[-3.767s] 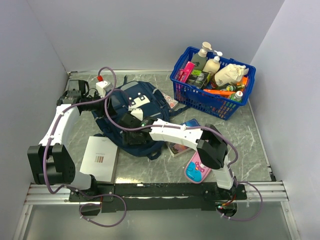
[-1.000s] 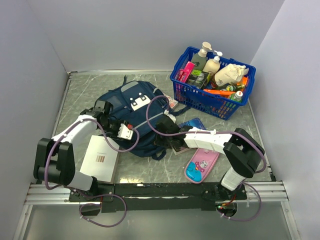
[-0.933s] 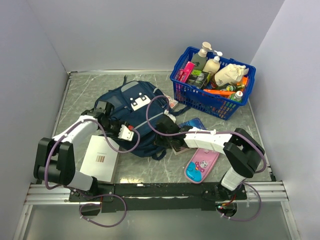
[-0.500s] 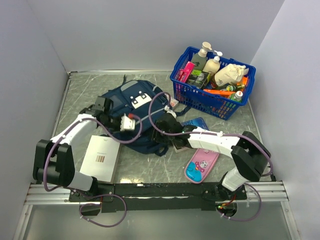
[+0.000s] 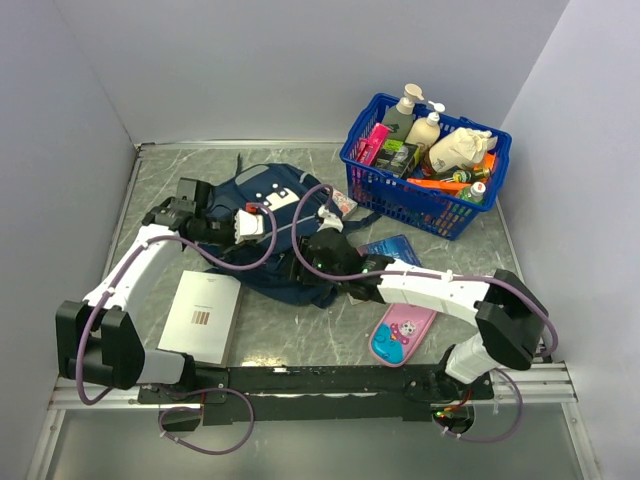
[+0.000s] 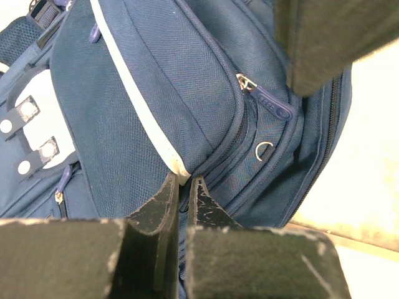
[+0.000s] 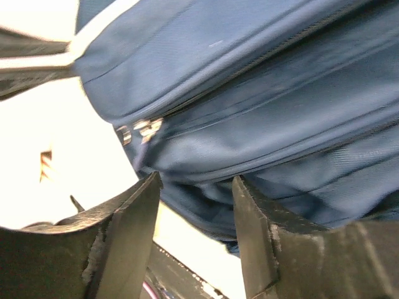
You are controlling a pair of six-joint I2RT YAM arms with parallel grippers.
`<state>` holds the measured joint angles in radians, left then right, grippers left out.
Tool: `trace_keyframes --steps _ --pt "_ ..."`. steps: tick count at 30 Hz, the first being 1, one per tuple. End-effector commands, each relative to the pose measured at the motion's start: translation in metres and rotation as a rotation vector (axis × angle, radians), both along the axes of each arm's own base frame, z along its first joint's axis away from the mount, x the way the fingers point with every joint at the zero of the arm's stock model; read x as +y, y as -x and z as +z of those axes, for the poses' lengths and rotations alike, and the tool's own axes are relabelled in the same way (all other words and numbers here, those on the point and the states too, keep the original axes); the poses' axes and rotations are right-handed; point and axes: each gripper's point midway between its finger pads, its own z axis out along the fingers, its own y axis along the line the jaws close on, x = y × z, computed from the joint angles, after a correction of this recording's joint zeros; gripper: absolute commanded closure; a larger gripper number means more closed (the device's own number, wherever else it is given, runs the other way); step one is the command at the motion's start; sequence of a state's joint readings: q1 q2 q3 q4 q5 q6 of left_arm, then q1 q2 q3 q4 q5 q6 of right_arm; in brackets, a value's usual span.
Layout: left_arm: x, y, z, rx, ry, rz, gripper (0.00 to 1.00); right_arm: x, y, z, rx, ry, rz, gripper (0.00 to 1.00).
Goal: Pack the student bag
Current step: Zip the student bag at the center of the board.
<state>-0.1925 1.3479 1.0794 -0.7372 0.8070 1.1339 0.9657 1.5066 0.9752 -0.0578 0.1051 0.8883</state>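
Note:
The student bag [image 5: 285,268] is a navy backpack with grey trim and a white patch, lying left of the table's middle. My left gripper [image 5: 250,222] is on its middle. In the left wrist view it [image 6: 184,181] is shut, pinching a fold of the student bag [image 6: 156,93] by the grey trim. My right gripper [image 5: 312,256] rests at the bag's near right side. In the right wrist view it [image 7: 196,182] stands open, with the bag's zipped blue fabric [image 7: 262,112] just past the fingertips and nothing gripped.
A blue plastic basket [image 5: 455,217] full of bottles and packets stands at the back right. A white book [image 5: 200,317] lies near the left arm's base. A pink pencil case [image 5: 402,333] and a blue book [image 5: 392,247] lie beside the right arm.
The left gripper has shut on the bag's fabric. The right gripper has risen and moved a little to the right.

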Motion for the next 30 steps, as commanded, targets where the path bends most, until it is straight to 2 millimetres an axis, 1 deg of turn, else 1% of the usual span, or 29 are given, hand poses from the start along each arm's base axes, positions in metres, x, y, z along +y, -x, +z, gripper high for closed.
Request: trace_keyframes --steps 1,3,4,5,6,9,11,14,15,16,18,20,21,22,23,25,26,27,30 --pt "-0.028 0.010 0.041 -0.031 0.137 -0.061 0.99 0.021 -0.002 0.065 -0.164 -0.183 0.038 0.42" --pt "-0.030 0.010 0.041 -0.030 0.131 -0.065 0.99 0.022 0.002 0.066 -0.170 -0.181 0.043 0.42" --pt "-0.030 0.010 0.040 -0.028 0.129 -0.064 0.99 0.022 0.003 0.070 -0.182 -0.185 0.044 0.42" --pt "-0.030 0.010 0.041 -0.029 0.127 -0.065 0.99 0.020 0.004 0.068 -0.192 -0.159 0.037 0.42" --pt "-0.030 0.010 0.041 -0.031 0.127 -0.066 0.99 0.020 0.004 0.072 -0.200 -0.151 0.032 0.42" --pt "-0.031 0.009 0.039 -0.026 0.125 -0.066 0.99 0.022 0.001 0.065 -0.188 -0.090 0.020 0.43" --pt "-0.033 0.010 0.038 -0.024 0.122 -0.070 0.99 0.023 0.000 0.067 -0.196 -0.090 0.019 0.43" --pt "-0.033 0.011 0.034 -0.025 0.108 -0.073 0.99 0.023 0.003 0.078 -0.230 -0.117 0.035 0.43" --pt "-0.032 0.011 0.033 -0.022 0.104 -0.071 0.99 0.020 0.008 0.085 -0.251 -0.131 0.045 0.42" --pt "-0.032 0.011 0.031 -0.018 0.101 -0.069 0.99 0.020 0.008 0.090 -0.271 -0.142 0.040 0.43" --pt "-0.032 0.010 0.031 -0.019 0.101 -0.072 0.99 0.020 0.007 0.095 -0.285 -0.137 0.042 0.42" --pt "-0.034 0.009 0.031 -0.015 0.102 -0.072 0.99 0.021 0.009 0.096 -0.289 -0.116 0.053 0.43" --pt "-0.034 0.009 0.032 -0.016 0.104 -0.072 0.99 0.022 0.010 0.101 -0.298 -0.117 0.059 0.44" --pt "-0.034 0.009 0.032 -0.016 0.103 -0.071 0.99 0.024 0.016 0.105 -0.310 -0.116 0.075 0.45" --pt "-0.034 0.009 0.032 -0.020 0.100 -0.072 0.99 0.021 0.015 0.107 -0.338 -0.098 0.067 0.46" --pt "-0.034 0.009 0.032 -0.020 0.098 -0.073 0.99 0.018 0.015 0.102 -0.327 -0.079 0.059 0.46" --pt "-0.034 0.009 0.031 -0.019 0.098 -0.075 0.99 0.015 0.014 0.096 -0.312 -0.054 0.043 0.46" --pt "-0.034 0.010 0.031 -0.018 0.097 -0.078 0.99 0.016 0.012 0.091 -0.308 -0.041 0.042 0.46" --pt "-0.034 0.010 0.034 -0.025 0.100 -0.079 0.99 0.018 0.011 0.083 -0.298 -0.014 0.041 0.46"
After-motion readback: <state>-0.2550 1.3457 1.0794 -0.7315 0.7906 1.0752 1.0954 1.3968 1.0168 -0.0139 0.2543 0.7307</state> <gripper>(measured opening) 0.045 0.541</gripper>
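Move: The bag's blue-tagged zipper pull lies about 3 cm ahead of the open right hand, 5 cm to its left and some 3 cm lower. From that hand, the white face patch is about 13 cm ahead and 2 cm left, while the white box sits roughly 11 cm back and 19 cm left, about 10 cm down. From the left hand, which already grips the bag, the pull lies about 3 cm back, 4 cm right and slightly lower. Still pinching the bag's cloth at the end of the pale strip, the left hand eases about 1.5 cm to the right and 1 cm back. The right hand, holding nothing, lingers low at first, then lifts some 7 cm up and away from the zipper pull, drifting about 2 cm back and as much left; its half-open fingers tip about 15 degrees nearer level and stay open. ##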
